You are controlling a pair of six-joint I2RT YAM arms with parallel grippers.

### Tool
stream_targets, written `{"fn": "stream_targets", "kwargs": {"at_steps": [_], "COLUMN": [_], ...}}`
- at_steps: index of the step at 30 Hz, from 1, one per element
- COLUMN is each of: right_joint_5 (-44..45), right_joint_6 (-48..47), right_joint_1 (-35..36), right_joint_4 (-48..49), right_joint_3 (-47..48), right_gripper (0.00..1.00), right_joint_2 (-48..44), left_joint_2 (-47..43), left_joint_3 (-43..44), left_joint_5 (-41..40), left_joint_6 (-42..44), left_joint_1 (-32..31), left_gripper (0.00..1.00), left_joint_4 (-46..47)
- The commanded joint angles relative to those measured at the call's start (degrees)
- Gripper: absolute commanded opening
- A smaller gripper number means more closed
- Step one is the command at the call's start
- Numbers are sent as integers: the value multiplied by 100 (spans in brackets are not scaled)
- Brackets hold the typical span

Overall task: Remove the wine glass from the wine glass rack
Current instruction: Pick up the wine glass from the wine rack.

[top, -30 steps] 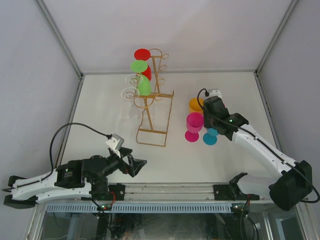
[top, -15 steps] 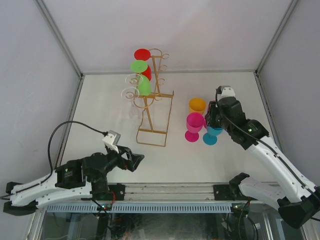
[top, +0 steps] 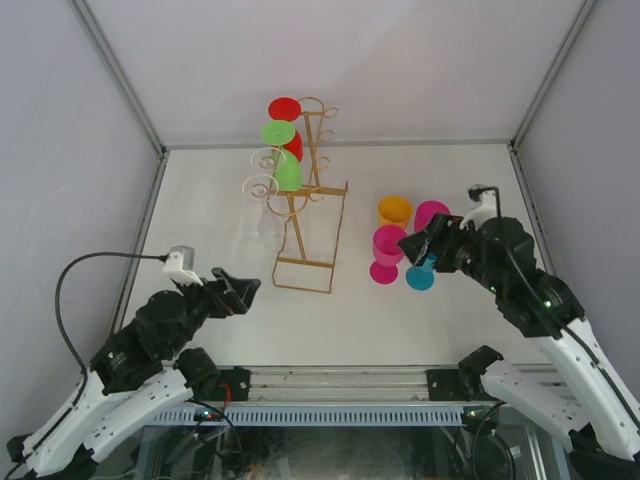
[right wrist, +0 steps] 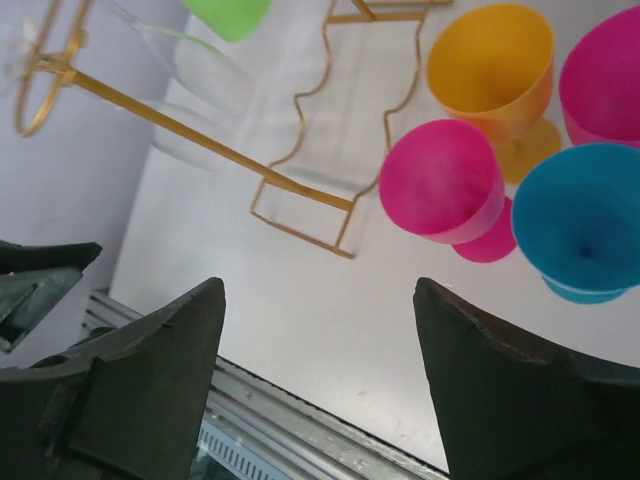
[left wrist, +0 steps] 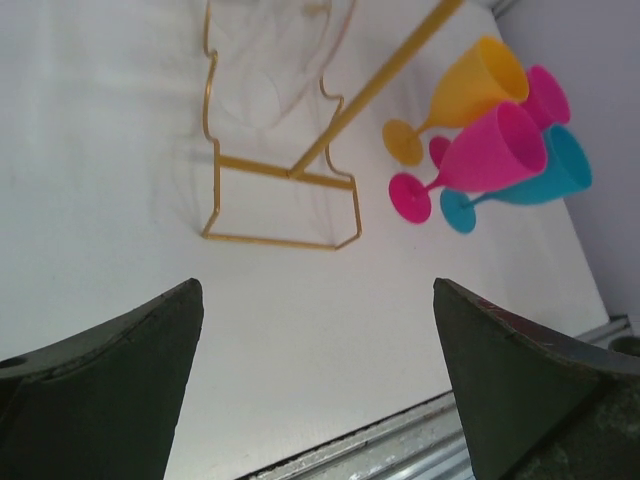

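Note:
The gold wine glass rack (top: 305, 215) stands at the table's back middle. A red wine glass (top: 285, 108), a green one (top: 278, 133) and clear ones (top: 262, 185) hang on its left side. To its right, an orange glass (top: 394, 211), two pink glasses (top: 388, 245) and a blue glass (top: 421, 275) stand upright on the table. My right gripper (top: 418, 246) hovers open over the blue glass (right wrist: 580, 215) with nothing between its fingers. My left gripper (top: 238, 290) is open and empty, near-left of the rack base (left wrist: 280, 180).
Grey walls and metal frame posts (top: 120, 80) close in the white table. A metal rail (top: 330, 380) runs along the near edge between the two arm bases.
My right gripper has opened and pulled up and back to the right, away from the cluster of glasses, uncovering the rear pink glass. My left arm has lifted and swung left.

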Motion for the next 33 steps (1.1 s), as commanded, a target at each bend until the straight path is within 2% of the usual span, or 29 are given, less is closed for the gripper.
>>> {"fn": "stream_targets", "kwargs": {"at_steps": [1, 6, 10, 13, 17, 23, 33], "right_joint_5": [-216, -273, -267, -421, -798, -1141, -1064], "right_joint_6": [581, 806, 1093, 1344, 1507, 1579, 1507], "right_joint_1": [0, 0, 0, 0, 0, 0, 0], "right_joint_4": [299, 213, 99, 292, 494, 479, 475], "right_joint_3": [-108, -182, -267, -468, -710, -852, -896], "right_gripper": [77, 77, 77, 77, 77, 77, 77], "right_joint_2": [-524, -953, -1224, -1457, -1619, -1718, -2033], "left_joint_2": [440, 1284, 1822, 2352, 2825, 3096, 3503], "left_joint_3": [1023, 1972, 2511, 2813, 2885, 2959, 3031], "left_joint_5": [589, 1580, 2726, 3455, 4069, 3747, 3750], "left_joint_6": [205, 625, 599, 486, 316, 20, -220], "left_joint_1": [780, 2024, 3051, 3478, 3586, 3668, 3912], "left_gripper": [100, 100, 100, 100, 94, 91, 73], "left_joint_4": [94, -68, 452, 850, 1529, 1754, 1780]}}
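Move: The nearer clear wine glass hangs foot-up on the rack, its middle about 15 cm ahead of the left hand, 4 cm to its right and 6 cm higher. The second clear glass hangs some 6 cm farther out than it, the green glass about 12 cm farther out and 4 cm more to the right. From the right hand, the nearer clear glass lies roughly 33 cm left and 8 cm ahead; the blue glass stands 8 cm ahead, 3 cm right, 12 cm below. Up first, then mainly forward, the left hand climbs about 13 cm and reaches some 12 cm out towards the nearer clear glass's foot, swaying a little left and back right on the way. It rolls slightly, left side down, and its fingers begin to narrow from fully open. The right hand, still open, draws back about 7 cm from the standing glasses, rolling some 20 degrees left side up. ##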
